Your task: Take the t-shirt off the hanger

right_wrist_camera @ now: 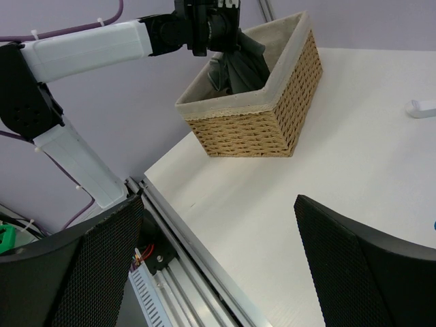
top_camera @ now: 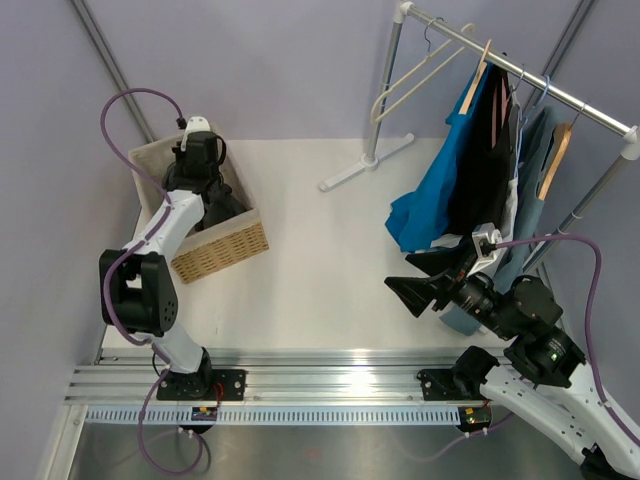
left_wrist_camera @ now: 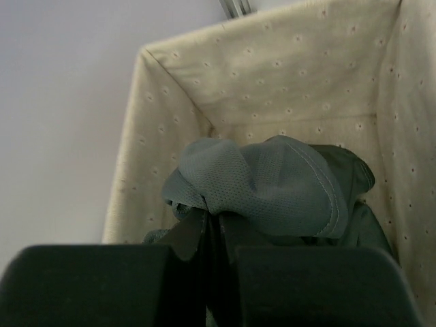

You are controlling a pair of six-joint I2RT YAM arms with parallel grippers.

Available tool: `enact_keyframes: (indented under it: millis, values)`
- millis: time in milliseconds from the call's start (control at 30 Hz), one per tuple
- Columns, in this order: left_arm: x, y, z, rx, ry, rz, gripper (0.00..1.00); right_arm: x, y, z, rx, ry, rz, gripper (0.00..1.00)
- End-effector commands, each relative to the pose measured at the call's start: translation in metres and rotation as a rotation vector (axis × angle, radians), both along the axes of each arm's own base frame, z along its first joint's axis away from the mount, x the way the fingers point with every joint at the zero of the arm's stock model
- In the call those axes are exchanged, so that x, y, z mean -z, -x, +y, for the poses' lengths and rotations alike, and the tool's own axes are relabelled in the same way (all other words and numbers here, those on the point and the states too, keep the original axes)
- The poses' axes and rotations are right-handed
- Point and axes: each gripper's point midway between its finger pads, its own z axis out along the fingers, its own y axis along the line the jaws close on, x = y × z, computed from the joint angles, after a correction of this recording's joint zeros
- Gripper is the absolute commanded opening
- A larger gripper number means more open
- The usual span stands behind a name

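The dark charcoal t-shirt [left_wrist_camera: 272, 184] lies bunched inside the lined wicker basket [top_camera: 225, 250]. It also shows in the top view [top_camera: 226, 205] and the right wrist view [right_wrist_camera: 240, 67]. My left gripper [left_wrist_camera: 212, 228] is above the basket, its jaws shut on a fold of the t-shirt; in the top view it [top_camera: 200, 152] sits over the basket's far end. The cream-white hanger [top_camera: 412, 78] hangs bare on the rail. My right gripper [top_camera: 425, 277] is open and empty above the table, left of the hanging clothes; its fingers [right_wrist_camera: 88, 272] are spread wide.
A clothes rail [top_camera: 520, 72] on a white stand [top_camera: 362, 168] holds a bright blue shirt [top_camera: 440, 185], a black garment [top_camera: 485, 170] and tan wooden hangers [top_camera: 553, 160]. The basket's cloth walls [left_wrist_camera: 286, 88] are below my left gripper. The metal rail [top_camera: 320, 372] runs along the near edge.
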Motion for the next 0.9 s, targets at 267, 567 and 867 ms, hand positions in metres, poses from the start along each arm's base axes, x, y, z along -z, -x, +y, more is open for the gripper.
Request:
enact_keyframes:
  millis: [267,567,867]
  values:
    - [0.067,-0.025,-0.025,0.2,0.164,0.11,0.19,-0.017,0.009,-0.005,-0.017,-0.037,-0.035,0.99]
    - [0.074,-0.017,-0.026,0.214,0.169,0.164,0.63,-0.013,0.002,-0.009,0.028,-0.017,-0.03,0.99]
    - [-0.054,0.011,-0.06,0.296,0.345,-0.081,0.99,-0.005,-0.008,-0.002,0.038,0.017,-0.008,0.99]
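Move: The left fingers still pinch the crumpled grey t-shirt over the far left part of the basket. The basket's middle lies some 6 cm back, 4 cm to this hand's right and roughly 13 cm below it. The clothes rack's white foot stands about 42 cm to the right, 2 cm farther out and 22 cm lower. From the idle, open right hand, the basket is about 26 cm ahead, 42 cm left and 24 cm lower. The left hand lets go of the grey t-shirt down inside the basket. It sinks about 8 cm, edging forward and then a little right, tipping its fingers down and turning clockwise some 10 degrees each, while the fingers open from shut to wide. It then backs up about 4 cm above the shirt, drawing back slightly and farther right. ##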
